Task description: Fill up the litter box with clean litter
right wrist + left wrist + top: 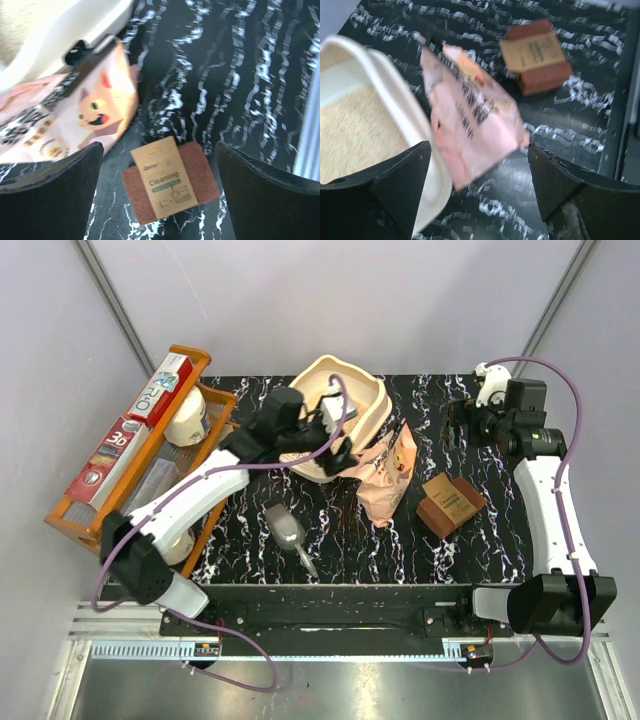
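The cream litter box stands at the back middle of the table, and my left arm covers much of it. In the left wrist view its rim curves around pale sandy clean litter lying inside. A pink crinkled bag with a cartoon cat leans against the box's right side. My left gripper hovers open over the box's near right edge, beside the bag, holding nothing. My right gripper is open at the back right, above the table, with nothing between its fingers.
A brown scouring-pad pack with a card label lies right of the bag, and shows under my right gripper as well. A grey scoop lies near the front middle. An orange wooden rack with boxes and tubs fills the left side.
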Controlling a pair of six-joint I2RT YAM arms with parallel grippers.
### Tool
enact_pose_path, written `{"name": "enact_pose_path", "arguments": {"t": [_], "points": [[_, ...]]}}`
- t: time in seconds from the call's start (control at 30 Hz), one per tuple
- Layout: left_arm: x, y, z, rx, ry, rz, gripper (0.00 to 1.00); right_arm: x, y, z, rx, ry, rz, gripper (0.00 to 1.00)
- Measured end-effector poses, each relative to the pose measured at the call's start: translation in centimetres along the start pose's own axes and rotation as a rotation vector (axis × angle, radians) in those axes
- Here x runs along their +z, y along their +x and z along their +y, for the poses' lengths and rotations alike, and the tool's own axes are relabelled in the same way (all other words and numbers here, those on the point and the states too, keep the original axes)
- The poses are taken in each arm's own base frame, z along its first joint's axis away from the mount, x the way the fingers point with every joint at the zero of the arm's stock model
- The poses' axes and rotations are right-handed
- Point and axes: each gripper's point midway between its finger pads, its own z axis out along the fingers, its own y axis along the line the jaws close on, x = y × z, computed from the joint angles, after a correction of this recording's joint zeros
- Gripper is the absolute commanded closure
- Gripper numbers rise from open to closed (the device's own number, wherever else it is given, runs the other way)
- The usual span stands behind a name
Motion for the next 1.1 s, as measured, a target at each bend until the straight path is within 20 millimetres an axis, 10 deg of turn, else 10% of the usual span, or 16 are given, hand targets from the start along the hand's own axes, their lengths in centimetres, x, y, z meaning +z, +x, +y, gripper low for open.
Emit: {"name": "enact_pose_path", "arguments": {"t": [0.2,0.47,0.7,1.1], "points": [[6.4,-3.3,-1.8,-0.086,0.066,-0.040,0.22,-0.6,0.7,-3.3,0.045,0.202,0.033,0.02],[12.4,0.7,-2.4,-0.179,0.029,0.074,0.28,-3.5,0.8,-3.0,0.062,0.252,-0.020,0.02],[13.2,1.4,-1.6,-0.172,-0.045,0.089,0.48,-3.7,1.3,-2.7,0.072,0.243,-0.020,0.02],[12.9,2.7,0.3,-0.139,-0.167,0.135,0.50,-3.1,1.9,-2.2,0.084,0.213,-0.002,0.02]]}}
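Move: The litter bag lies about 10 cm to the left gripper's right, 2 cm ahead and some 15 cm below. Its black clip is about 11 cm right, 5 cm ahead and 10 cm down. From this gripper, the litter box is about 15 cm ahead and 4 cm left; the scrub pads are some 24 cm right and 3 cm back. From the right gripper, the bag is about 17 cm left and 5 cm back. Bring the left gripper right about 11 cm, sinking some 6 cm over the litter bag, then ease it forward along the bag's clip, turning slightly counter-clockwise. Narrow the fingers to about half open around the line of the clip, without closing on it. Meanwhile draw the open right hand a little right, then back, turning clockwise. ##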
